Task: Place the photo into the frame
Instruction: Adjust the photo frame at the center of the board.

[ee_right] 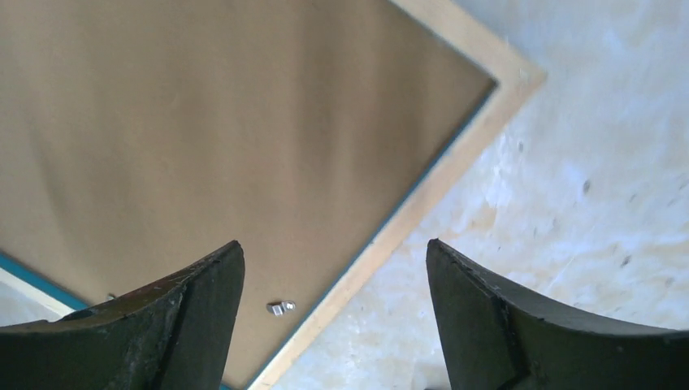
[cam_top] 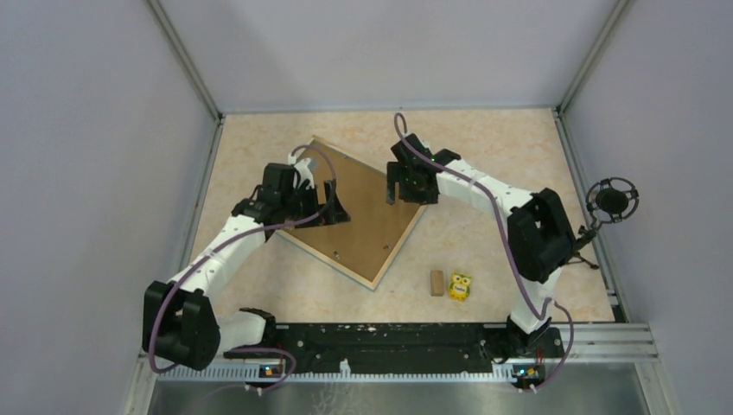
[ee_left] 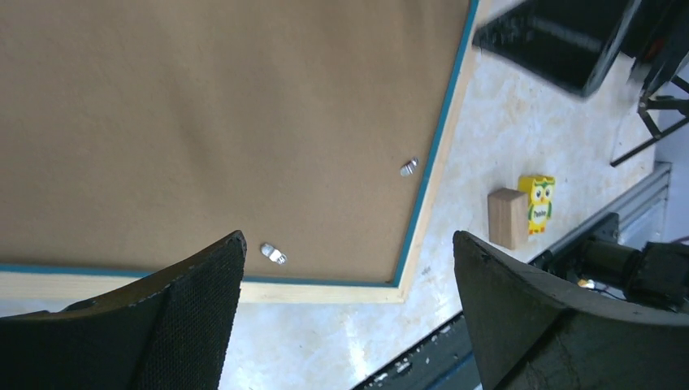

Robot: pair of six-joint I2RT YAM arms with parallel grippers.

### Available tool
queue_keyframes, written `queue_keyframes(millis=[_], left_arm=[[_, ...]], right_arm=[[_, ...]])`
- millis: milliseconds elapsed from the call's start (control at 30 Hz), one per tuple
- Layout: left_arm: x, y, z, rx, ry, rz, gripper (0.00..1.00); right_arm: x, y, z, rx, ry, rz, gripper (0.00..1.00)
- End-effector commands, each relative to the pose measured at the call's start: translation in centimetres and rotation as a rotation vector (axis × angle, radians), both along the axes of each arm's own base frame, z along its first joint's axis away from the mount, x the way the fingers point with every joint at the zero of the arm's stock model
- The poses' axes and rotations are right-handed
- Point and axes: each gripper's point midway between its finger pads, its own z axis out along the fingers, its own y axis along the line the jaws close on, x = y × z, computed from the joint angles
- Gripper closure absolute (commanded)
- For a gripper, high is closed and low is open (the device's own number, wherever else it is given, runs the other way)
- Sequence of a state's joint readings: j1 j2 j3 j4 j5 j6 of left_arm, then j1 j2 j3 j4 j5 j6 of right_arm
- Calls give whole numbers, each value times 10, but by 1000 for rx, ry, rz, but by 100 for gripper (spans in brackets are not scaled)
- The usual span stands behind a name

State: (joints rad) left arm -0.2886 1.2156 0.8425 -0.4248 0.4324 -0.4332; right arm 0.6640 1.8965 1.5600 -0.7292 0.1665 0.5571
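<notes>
The frame point(cam_top: 399, 246) lies face down on the table, turned like a diamond, showing its light wood rim and blue inner edge. The brown backing board point(cam_top: 367, 220) fills it, with small metal tabs point(ee_left: 273, 253) along the edges. The photo is not visible in any view. My left gripper point(cam_top: 333, 207) is open and empty above the frame's left part; in the left wrist view its gripper point(ee_left: 349, 268) hangs over the frame's near corner point(ee_left: 325, 291). My right gripper point(cam_top: 402, 186) is open and empty over the frame's far right edge point(ee_right: 422, 195), with a tab point(ee_right: 281, 307) between its fingers.
A small wooden block point(cam_top: 437, 283) and a yellow owl toy point(cam_top: 460, 286) stand on the table to the right of the frame's near corner. A black round fixture point(cam_top: 612, 201) sits at the right wall. The black base rail point(cam_top: 389, 337) runs along the near edge.
</notes>
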Motion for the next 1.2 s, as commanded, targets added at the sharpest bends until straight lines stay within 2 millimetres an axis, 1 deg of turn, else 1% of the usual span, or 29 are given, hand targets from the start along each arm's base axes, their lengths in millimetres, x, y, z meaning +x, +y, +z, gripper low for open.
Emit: queue_keyframes(millis=[0,33,100,233,367,467,533,633,733,833,867,967,1067,1167], left_arm=[[28,8,12,92,-90,-13,2],[33,7,14,96,-93,-16,1],[41,3,21,92,-99,-29,2],[53,-2,34,83,-110,-41,2],[62,-3,44,93,-129,-40,2],[68,0,49,117,-148,-29,2],[73,3,52,137,-155,-16,2],[80,7,52,167,-157,2,2],[87,14,51,205,-155,40,2],[98,30,48,245,-132,132,1],[101,37,45,252,-122,161,1],[106,67,30,252,-62,259,1],[104,111,6,238,23,387,2],[98,157,-15,290,89,527,2]], right_arm=[[-24,2,-19,188,40,-184,21],[-25,7,-22,236,35,-198,22],[-33,10,-32,271,60,-223,24],[-40,7,-48,229,83,-239,32],[-46,1,-61,200,99,-265,42],[-51,-8,-72,178,102,-290,53],[-52,-15,-78,147,98,-296,56],[-51,-28,-86,71,80,-296,63],[-48,-39,-91,6,62,-279,73],[-40,-47,-95,-17,49,-215,84],[-36,-49,-95,-12,46,-176,90],[-17,-52,-92,-15,2,-46,100],[5,-55,-87,-12,-20,48,100],[22,-65,-90,10,20,77,100]])
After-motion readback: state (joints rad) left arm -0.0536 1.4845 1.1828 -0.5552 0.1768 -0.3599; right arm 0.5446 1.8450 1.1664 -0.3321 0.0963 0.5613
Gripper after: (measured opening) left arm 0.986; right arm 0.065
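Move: The frame lies turned askew below both my hands. The stretch of its short right rail I grip next is about 5 cm back, 2 cm right and 8 cm below my right hand, with the frame's far right corner 1 cm ahead and 5 cm right. From that hand the wood block is some 20 cm back and 8 cm right. From my left hand, the frame's left rail is about 16 cm ahead, 14 cm left and 11 cm below. I drop my open right hand about 8 cm while drawing back some 6 cm, turning clockwise, and pinch the frame's right rail. Holding that rail, I push forward about 5 cm and slightly right, turning back counter-clockwise. My open left hand travels above the frame, forward about 10 cm and then left about as far, towards the left rail, turning counter-clockwise. ##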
